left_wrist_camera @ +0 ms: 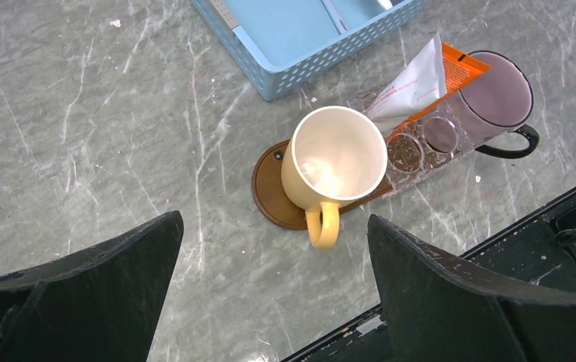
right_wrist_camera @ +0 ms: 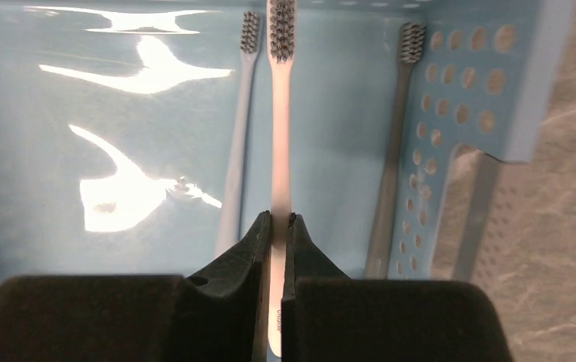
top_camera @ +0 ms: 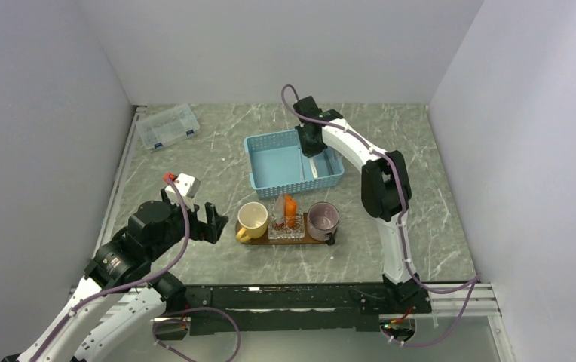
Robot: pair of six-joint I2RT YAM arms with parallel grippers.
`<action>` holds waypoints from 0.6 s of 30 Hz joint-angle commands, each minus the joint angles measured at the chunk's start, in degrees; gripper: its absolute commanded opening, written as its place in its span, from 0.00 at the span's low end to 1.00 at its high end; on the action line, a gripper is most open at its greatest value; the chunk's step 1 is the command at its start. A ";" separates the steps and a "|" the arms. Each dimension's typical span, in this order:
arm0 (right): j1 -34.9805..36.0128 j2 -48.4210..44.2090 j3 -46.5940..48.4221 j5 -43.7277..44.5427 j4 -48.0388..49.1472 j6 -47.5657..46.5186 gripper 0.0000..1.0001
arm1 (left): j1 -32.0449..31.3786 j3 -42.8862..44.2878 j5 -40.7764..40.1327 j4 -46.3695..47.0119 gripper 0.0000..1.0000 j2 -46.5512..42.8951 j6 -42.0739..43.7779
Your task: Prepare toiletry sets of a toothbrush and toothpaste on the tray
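Note:
The white toothbrush (right_wrist_camera: 280, 113) lies lengthwise inside the light-blue basket (right_wrist_camera: 462, 113), bristles away from me. My right gripper (right_wrist_camera: 279, 219) is shut on its handle, and the brush shapes on either side are other toothbrushes, one pale blue and one dark grey. From above, that right gripper (top_camera: 311, 147) reaches down into the basket (top_camera: 270, 162). The dark brown tray (top_camera: 249, 240) (left_wrist_camera: 270, 185) holds a yellow mug (left_wrist_camera: 338, 154), a clear holder (left_wrist_camera: 421, 143) and a purple mug (left_wrist_camera: 496, 94). An orange toothpaste tube (left_wrist_camera: 462, 72) and a white tube (left_wrist_camera: 413, 79) lean in the holder. My left gripper (left_wrist_camera: 274, 219) (top_camera: 203, 222) hovers open, left of the tray.
A clear lidded plastic box (top_camera: 167, 126) sits at the back left of the marbled table. White walls close in the left, back and right sides. A black rail (top_camera: 292, 298) runs along the near edge.

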 commanded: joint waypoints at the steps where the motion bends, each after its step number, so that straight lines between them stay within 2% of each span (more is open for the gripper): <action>1: -0.16 -7.02 -1.79 0.56 3.38 -0.44 0.00 | 0.04 0.75 -0.88 1.13 0.99 0.27 0.42; 9: 0.84 -14.66 -6.18 1.06 5.56 -1.02 0.00 | 0.08 0.83 -0.92 0.87 0.99 0.36 0.05; 18: 5.56 -32.53 -20.65 3.29 14.49 -4.62 0.00 | -0.01 2.79 -0.38 0.87 0.99 0.89 -1.20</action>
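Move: The right hand already holds the white toothbrush above the basket. The clear holder on the tray lies about 19 cm back and 6 cm left of that hand, roughly level with it in height. The purple mug stands some 18 cm back and 3 cm right, the yellow mug about 18 cm back and 14 cm left. In the basket, the dark toothbrush lies about 4 cm to the right and 2 cm back. From the left hand, the holder is around 8 cm ahead, 17 cm right and 18 cm below. Keep the right fingers pinched on the white toothbrush and go on lifting it out over the basket, about 11 cm, almost straight up at first. Partway up, start drawing back some 4 cm towards the base, and let the fingers tip outward and up by roughly 15 degrees as you rise. ##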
